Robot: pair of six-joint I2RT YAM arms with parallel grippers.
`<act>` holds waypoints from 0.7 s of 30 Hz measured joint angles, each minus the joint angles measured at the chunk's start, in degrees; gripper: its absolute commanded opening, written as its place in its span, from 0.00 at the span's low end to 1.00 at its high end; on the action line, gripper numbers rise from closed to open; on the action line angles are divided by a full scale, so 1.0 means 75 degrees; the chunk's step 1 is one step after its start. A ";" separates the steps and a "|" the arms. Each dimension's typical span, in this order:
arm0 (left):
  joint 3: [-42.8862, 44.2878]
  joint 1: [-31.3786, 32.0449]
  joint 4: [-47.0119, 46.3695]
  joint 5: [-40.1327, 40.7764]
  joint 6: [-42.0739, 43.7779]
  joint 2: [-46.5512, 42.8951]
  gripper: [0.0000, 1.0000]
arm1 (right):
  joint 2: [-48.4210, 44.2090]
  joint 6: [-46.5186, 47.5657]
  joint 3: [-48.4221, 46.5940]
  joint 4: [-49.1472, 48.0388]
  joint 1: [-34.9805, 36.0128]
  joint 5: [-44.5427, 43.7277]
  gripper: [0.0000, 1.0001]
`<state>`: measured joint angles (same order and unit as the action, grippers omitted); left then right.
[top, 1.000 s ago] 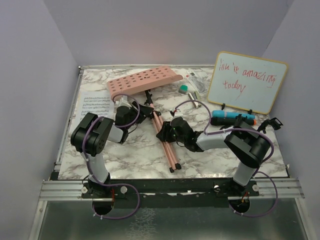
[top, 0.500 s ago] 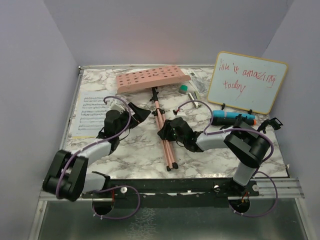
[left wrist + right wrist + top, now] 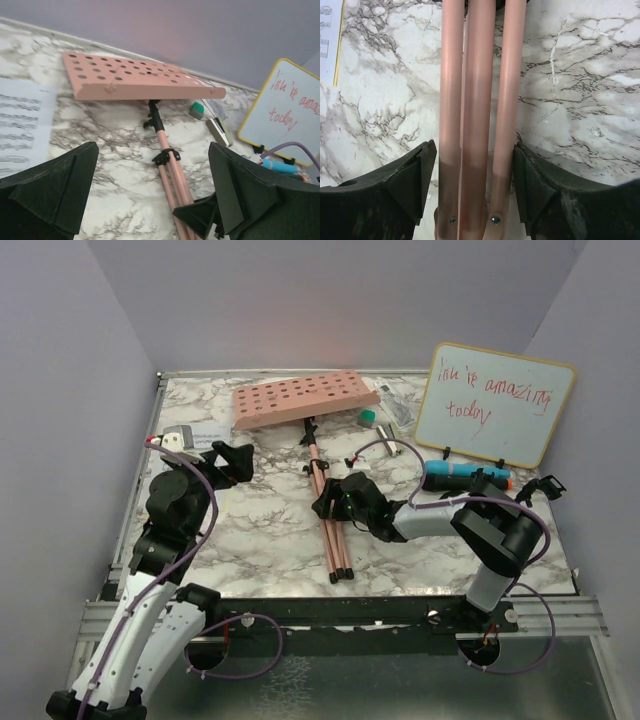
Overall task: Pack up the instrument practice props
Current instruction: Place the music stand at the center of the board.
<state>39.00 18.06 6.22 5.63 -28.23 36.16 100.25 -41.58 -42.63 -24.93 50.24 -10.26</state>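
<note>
The pink music rack lies flat on the marble table, its perforated desk (image 3: 303,400) (image 3: 135,80) at the back and its folded tripod legs (image 3: 330,525) (image 3: 476,100) running toward me. My right gripper (image 3: 328,502) (image 3: 475,165) straddles the three legs low down, jaws open, with a thin gap showing on the left side. My left gripper (image 3: 230,458) (image 3: 152,170) hangs wide open above the table, left of the rack, holding nothing. A sheet-music page (image 3: 20,125) lies at the left, mostly hidden under the left arm in the top view. The blue cylinder (image 3: 465,477) lies to the right.
A wood-framed whiteboard (image 3: 495,405) with red writing stands at the back right. A green eraser (image 3: 368,417) and a small stapler (image 3: 397,412) lie just right of the rack's desk. Grey walls close in the table on three sides.
The left gripper opened wide, let go near the rack's neck and drew back up to the left. The rack swung straighter and shifted right. The right jaws widened slightly around the legs.
</note>
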 measured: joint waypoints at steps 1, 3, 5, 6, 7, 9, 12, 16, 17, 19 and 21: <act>0.0105 0.0000 0.0181 0.0134 0.0219 -0.0119 0.99 | -0.0041 0.0020 -0.0029 0.0119 -0.0009 0.0023 0.69; 0.0326 0.0000 0.0609 0.0469 0.0714 -0.0455 0.99 | -0.0204 0.0093 -0.0038 0.0417 -0.0015 0.0093 0.71; 0.0431 0.0000 0.0892 0.0755 0.1128 -0.0746 0.99 | -0.0493 0.0187 -0.0038 0.0804 -0.0015 0.0119 0.73; 0.0440 0.0000 0.0976 0.0866 0.1285 -0.0874 0.99 | -0.0691 0.0251 -0.0038 0.0988 -0.0015 0.0122 0.74; 0.0431 0.0000 0.1078 0.0994 0.1463 -0.1043 0.99 | -0.0930 0.0335 -0.0041 0.1177 -0.0015 0.0108 0.75; 0.0350 0.0000 0.1163 0.1227 0.1661 -0.1381 0.99 | -0.1454 0.0542 -0.0079 0.1556 -0.0015 0.0023 0.78; 0.0029 0.0000 0.1195 0.1670 0.1743 -0.2157 0.99 | -0.2171 0.0892 -0.0364 0.2174 -0.0015 -0.0376 0.85; -0.0160 0.0000 0.1274 0.2119 0.1757 -0.2760 0.99 | -0.2952 0.1387 -0.0836 0.2952 -0.0015 -0.1405 1.00; -0.0163 0.0000 0.1288 0.2177 0.1798 -0.2850 0.99 | -0.3241 0.1594 -0.0938 0.3232 -0.0015 -0.1883 1.00; -0.0163 0.0000 0.1306 0.2206 0.1886 -0.2952 0.99 | -0.3564 0.1807 -0.1003 0.3515 -0.0038 -0.2416 1.00; -0.0163 0.0009 0.1320 0.2218 0.1953 -0.3045 0.99 | -0.4033 0.2087 -0.1040 0.3926 -0.0070 -0.3156 1.00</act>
<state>37.78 18.13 16.12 22.26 -13.58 13.32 70.00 -25.93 -50.43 4.51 49.71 -33.93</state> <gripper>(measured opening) 0.990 0.996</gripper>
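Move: The right fingers, half open, already straddle the music stand's folded legs, whose middle is about 2 cm back and 1 cm below that hand. From the right hand the pink desk plate lies roughly 27 cm ahead and 6 cm left, the stapler about 17 cm ahead and 14 cm right. From the left hand those legs are some 18 cm right, 2 cm back and 26 cm below; the sheet music is about 11 cm ahead, 12 cm left and 28 cm below. Open the right gripper the rest of the way and lift it clear of the stand's legs, about 17 cm up, easing straight up first and then swinging some 10 cm right while the fingers tip up and turn clockwise. Meanwhile draw the empty, wide-open left gripper left and back, about 10 cm away from the stand and slightly up, turning it counter-clockwise. ##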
